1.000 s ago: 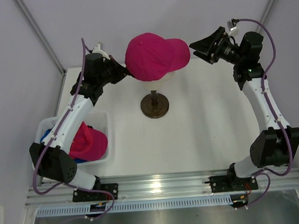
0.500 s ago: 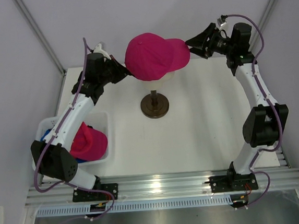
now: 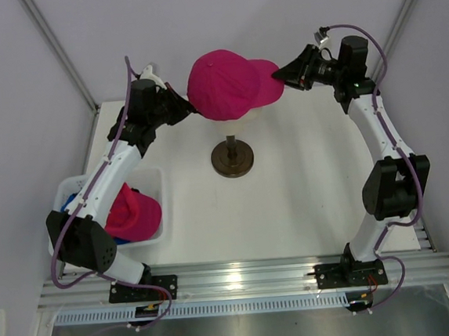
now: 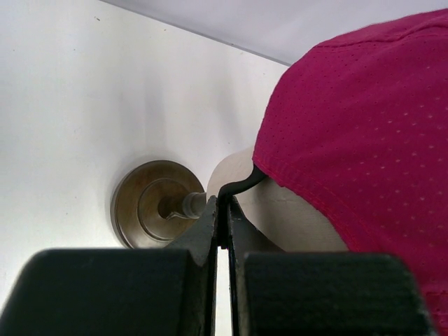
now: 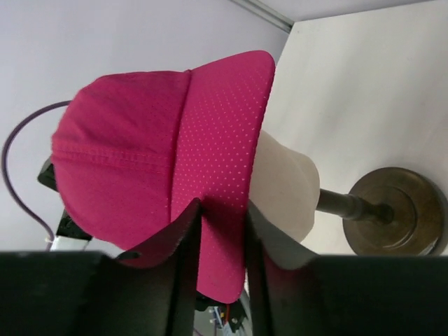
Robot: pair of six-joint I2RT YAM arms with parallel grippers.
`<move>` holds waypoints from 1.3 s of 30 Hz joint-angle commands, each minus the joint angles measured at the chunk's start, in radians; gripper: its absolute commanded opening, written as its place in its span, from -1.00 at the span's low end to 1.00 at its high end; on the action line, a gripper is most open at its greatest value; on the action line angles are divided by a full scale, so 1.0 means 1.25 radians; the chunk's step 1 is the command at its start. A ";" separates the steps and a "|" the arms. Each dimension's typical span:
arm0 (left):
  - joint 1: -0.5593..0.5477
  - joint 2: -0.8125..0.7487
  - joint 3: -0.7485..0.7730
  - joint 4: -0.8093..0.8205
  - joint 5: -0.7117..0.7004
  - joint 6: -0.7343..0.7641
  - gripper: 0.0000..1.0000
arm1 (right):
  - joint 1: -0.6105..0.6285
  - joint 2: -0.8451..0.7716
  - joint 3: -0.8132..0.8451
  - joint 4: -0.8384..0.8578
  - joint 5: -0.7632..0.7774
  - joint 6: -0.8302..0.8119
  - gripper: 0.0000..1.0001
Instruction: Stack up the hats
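Observation:
A magenta hat (image 3: pixel 229 83) sits on the cream mannequin head (image 5: pixel 283 185), brim to the right. My left gripper (image 4: pixel 222 203) is at the hat's back left, shut on a thin black strap (image 4: pixel 241 185) that curls out from under the hat's rim. My right gripper (image 5: pixel 222 210) straddles the brim (image 5: pixel 220 147), one finger on each side. I cannot tell whether they press it. In the top view the right gripper (image 3: pixel 283 72) meets the brim tip. Another magenta hat (image 3: pixel 134 211) lies on a blue hat (image 3: pixel 72 201) in the white basket (image 3: pixel 150 174).
The head stands on a brown post with a round base (image 3: pixel 232 159) at mid-table. The basket sits at the table's left edge beside the left arm. Grey walls close in behind and on both sides.
My right arm has swung left to the brim and its jaws have narrowed round it. The left gripper and the hat on the head have stayed put.

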State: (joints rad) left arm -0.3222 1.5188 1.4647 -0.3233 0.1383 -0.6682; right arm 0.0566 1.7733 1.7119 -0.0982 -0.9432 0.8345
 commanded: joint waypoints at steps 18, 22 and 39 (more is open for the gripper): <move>0.028 -0.025 0.083 -0.086 -0.006 0.044 -0.99 | -0.031 -0.070 -0.032 -0.042 0.023 0.294 -1.00; 0.042 -0.026 0.112 -0.125 0.023 0.031 -0.99 | -0.032 -0.087 -0.089 -0.015 0.037 0.378 -1.00; 0.053 0.001 0.054 -0.119 0.057 0.018 -0.99 | -0.029 -0.101 -0.129 -0.063 0.042 0.317 -1.00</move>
State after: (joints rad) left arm -0.2707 1.5204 1.5513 -0.4568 0.1940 -0.6472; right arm 0.0265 1.6661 1.5688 -0.1204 -0.9253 1.2823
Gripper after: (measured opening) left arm 0.022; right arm 0.021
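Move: The pink hat's brim already lies between the right hand's half-open fingers, its middle some 3 cm to the left and 1 cm back, about level. From this hand the crown is roughly 14 cm left and 1 cm back, and the mannequin head under it 12 cm left, 2 cm back and 7 cm lower. The left hand holds the back strap; from it the head is about 9 cm right and 3 cm ahead, roughly level, the crown 8 cm right, 4 cm ahead and 5 cm higher. Closing from half open, the right fingers pinch the outer end of the brim, then draw back about 2.5 cm while rising some 3 cm and sinking almost to the starting height; the wrist rolls some 30 degrees, far side down and near side up. The left hand keeps its pinch on the strap, easing about 2 cm left and up, away from the head, then sinking about 1 cm. ##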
